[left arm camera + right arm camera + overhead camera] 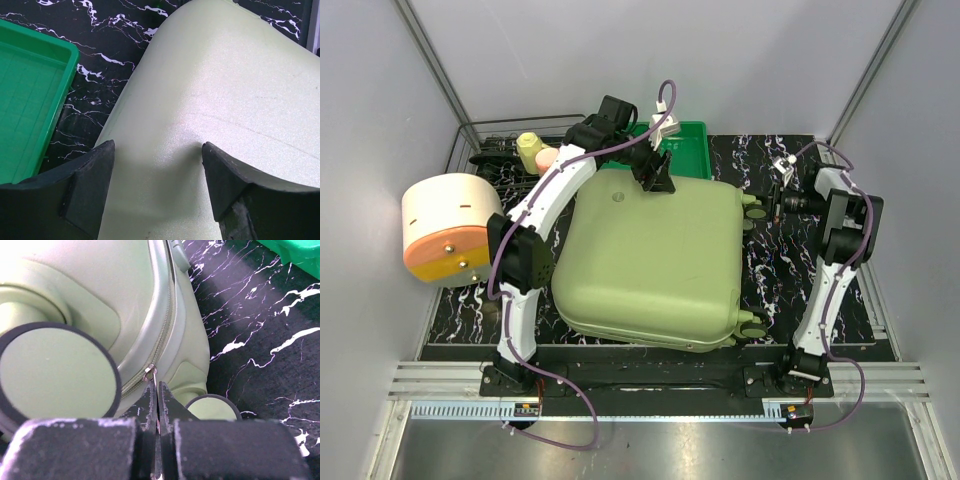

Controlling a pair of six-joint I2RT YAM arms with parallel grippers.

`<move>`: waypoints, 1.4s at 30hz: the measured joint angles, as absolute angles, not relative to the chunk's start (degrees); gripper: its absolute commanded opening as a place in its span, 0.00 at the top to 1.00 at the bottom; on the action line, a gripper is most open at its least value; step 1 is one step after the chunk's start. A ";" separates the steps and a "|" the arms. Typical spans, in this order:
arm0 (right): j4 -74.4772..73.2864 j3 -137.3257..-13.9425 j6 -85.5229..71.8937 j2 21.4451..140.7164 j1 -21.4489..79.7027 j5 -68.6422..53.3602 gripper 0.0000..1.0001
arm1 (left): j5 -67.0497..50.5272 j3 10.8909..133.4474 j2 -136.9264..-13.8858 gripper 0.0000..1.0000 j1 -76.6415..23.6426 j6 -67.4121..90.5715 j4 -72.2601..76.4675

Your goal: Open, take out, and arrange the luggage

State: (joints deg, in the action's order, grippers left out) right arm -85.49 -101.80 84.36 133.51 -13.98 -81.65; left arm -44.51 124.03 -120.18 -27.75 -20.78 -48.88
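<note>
The luggage (650,260) is a pale olive-green hard-shell suitcase lying flat and closed on the black marbled mat, wheels (754,208) to the right. My left gripper (655,175) is open over its far edge; in the left wrist view (157,145) the fingers straddle bare shell (225,100) without gripping. My right gripper (772,205) is at the far right wheel corner. In the right wrist view (156,385) it is shut on the small metal zip pull (151,371) of the zip rim, between two wheels (55,370).
A bright green shallow tray (685,140) sits just behind the suitcase, also in the left wrist view (25,100). A round peach-and-orange container (445,228) stands at the left. A wire rack with a pale bottle (530,150) is at the back left.
</note>
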 measured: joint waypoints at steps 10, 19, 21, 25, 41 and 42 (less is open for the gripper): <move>-86.83 -115.72 72.03 141.40 -11.55 -82.78 1.00 | -44.64 124.16 -120.18 0.31 -27.11 -23.59 -49.17; -83.46 -120.53 66.78 143.26 -9.17 -82.94 0.91 | -44.82 124.51 -120.31 0.25 -26.55 -24.53 -50.04; -82.70 -120.09 66.87 143.24 -9.19 -83.07 0.86 | -45.32 124.09 -120.09 0.20 -26.26 -24.14 -49.80; -81.65 -119.09 66.57 143.04 -9.78 -83.42 0.52 | -45.69 118.24 -116.38 0.13 -24.40 -22.13 -46.46; -77.71 -130.76 51.09 138.12 -23.90 -70.89 0.00 | -44.91 85.03 -88.86 0.04 0.80 -9.96 -52.99; -77.58 -133.03 49.78 137.45 -24.05 -70.72 0.00 | -46.19 83.64 -88.79 0.04 0.71 -9.04 -53.01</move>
State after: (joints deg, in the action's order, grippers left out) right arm -77.58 -133.03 49.78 137.45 -24.05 -70.72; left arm -46.19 83.64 -88.79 0.71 -9.04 -53.01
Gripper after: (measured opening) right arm 0.982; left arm 0.942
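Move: The right fingers still grip the zipper pull at the luggage's far right corner; its way leads about 5 cm ahead and 3 cm left. The upper far wheel is roughly 2 cm back and 5 cm above, the green bin some 14 cm ahead, 27 cm left and 8 cm lower. For the left hand, the luggage's far left corner lies about 18 cm left, level fore and aft, 5 cm below; the green bin is 12 cm ahead, 1 cm left and 17 cm below. Keep the left fingertips resting on the luggage top while the right hand draws the zipper pull about 5 cm forward and a little left at the corner; then open the right fingers, let go and back off right, rising at the end. Sweep the left gripper some 22 cm left to the far left corner, then back and down, opening wider and turning counter-clockwise. ##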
